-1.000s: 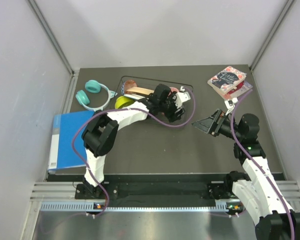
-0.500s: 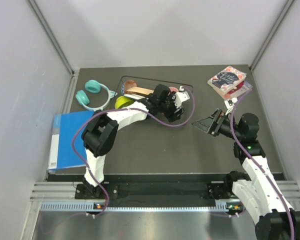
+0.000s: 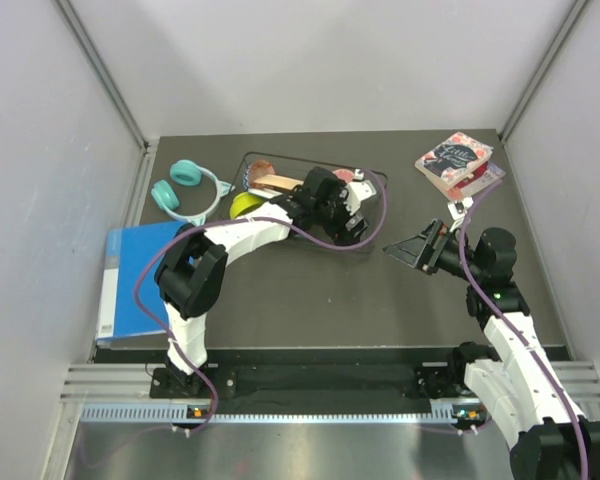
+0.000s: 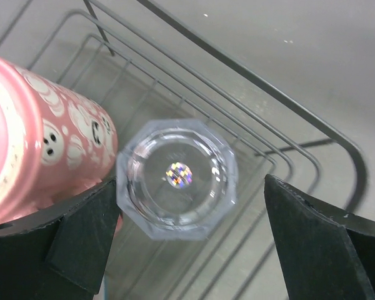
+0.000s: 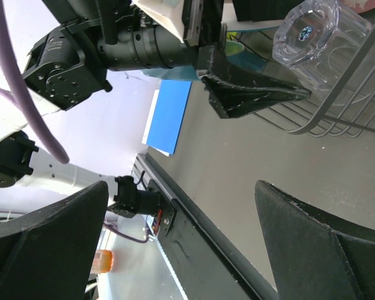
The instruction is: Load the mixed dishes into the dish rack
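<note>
The black wire dish rack (image 3: 290,159) lies at the back middle of the table. My left gripper (image 3: 354,203) hangs over its right end, open. A clear faceted glass (image 4: 177,179) stands on the rack wires (image 4: 337,134) between the wide-apart fingers, touching neither. The pink floral mug (image 4: 44,144) stands right beside the glass on its left. A small yellow-green bowl (image 3: 245,205) sits at the rack's left end, and more dishes there are partly hidden by the arm. My right gripper (image 3: 392,250) hovers open and holds nothing, right of the rack; its view shows the glass (image 5: 319,34).
Teal headphones (image 3: 187,188) lie left of the rack. A blue folder (image 3: 140,280) lies at the left edge. Floral-covered books (image 3: 458,160) are stacked at the back right corner. Grey walls close in the table on three sides.
My left gripper has opened and let go of the clear glass, which now stands in the rack. The left arm's elbow has swung slightly left. The right arm has not moved.
</note>
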`<state>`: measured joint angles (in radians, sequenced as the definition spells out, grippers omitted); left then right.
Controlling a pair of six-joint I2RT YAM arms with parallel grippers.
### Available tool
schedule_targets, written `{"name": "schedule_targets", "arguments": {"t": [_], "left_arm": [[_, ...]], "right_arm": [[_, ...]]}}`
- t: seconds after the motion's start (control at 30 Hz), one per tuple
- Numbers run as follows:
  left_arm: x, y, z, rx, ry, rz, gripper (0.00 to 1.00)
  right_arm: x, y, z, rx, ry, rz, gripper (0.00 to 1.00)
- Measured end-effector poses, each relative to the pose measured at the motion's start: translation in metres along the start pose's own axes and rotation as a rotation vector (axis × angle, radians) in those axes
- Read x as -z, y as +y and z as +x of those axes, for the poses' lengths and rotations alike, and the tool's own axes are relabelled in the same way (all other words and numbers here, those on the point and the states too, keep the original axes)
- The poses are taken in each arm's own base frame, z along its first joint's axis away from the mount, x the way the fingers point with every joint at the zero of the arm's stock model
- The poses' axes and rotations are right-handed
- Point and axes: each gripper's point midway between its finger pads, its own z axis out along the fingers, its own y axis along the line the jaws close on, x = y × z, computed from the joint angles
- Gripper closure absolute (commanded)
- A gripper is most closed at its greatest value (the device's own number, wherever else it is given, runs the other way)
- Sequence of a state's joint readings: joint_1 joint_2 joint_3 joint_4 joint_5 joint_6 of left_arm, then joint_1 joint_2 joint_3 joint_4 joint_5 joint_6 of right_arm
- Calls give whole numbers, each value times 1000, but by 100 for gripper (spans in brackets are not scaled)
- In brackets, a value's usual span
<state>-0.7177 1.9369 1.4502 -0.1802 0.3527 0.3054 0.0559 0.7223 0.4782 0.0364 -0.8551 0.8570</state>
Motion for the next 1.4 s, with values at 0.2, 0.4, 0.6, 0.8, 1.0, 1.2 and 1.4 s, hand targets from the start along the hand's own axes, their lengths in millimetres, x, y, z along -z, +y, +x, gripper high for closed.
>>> {"name": "schedule_targets", "arguments": {"t": [0.2,0.4,0.6,0.8,1.0,1.2,1.4], "left_arm": [[13,-13,-2,54,19,34,1],[33,-30,-15,110,21,66,1],[52,-32,-44,125,-24,61,1],[73,-18,-85,109,-74,4,1],[132,16,-143,87,-192,-122,1],[230,77,-134,180,-226,-315,1],[308,67,-70,296,-202,-460,1]], "right_arm": [[0,0,0,0,0,0,0],[-1,-1,0,-4,2,3,0],[-1,0,-6,13,-4,22,0],[5,3,-32,129,-48,143,1],[20,16,-65,302,-157,320,0],[6,46,-65,415,-96,453,0],[-24,62,-59,502,-13,558,0]]}}
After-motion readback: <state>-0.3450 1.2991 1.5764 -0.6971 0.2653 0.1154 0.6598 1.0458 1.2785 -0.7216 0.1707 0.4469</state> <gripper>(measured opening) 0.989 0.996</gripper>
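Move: The glass just let go of sits base-up in the rack's front right corner, its middle some 2 cm ahead, 4 cm right and 3 cm below the left hand, between and just past the open fingers. From that hand the pink mug is about 11 cm ahead and 1 cm right, the white plate 9 cm ahead and 10 cm left, the teal plate 4 cm ahead and 16 cm left, all slightly lower. The glass lies roughly 15 cm ahead, 9 cm left and 12 cm below the right hand. The left hand, fingers already wide open and staying so, backs off from the glass about 4 cm while starting to rise, climbs to some 24 cm above its start with a slight return forward, then swings about 22 cm left high above the rack, turning some 30 degrees counter-clockwise. The empty right hand, after a short wait, rises 8 cm and goes a little forward, dipping rightward and coming back left on the way, while its open fingers tip from nearly level to pointing about 40 degrees more downward. ##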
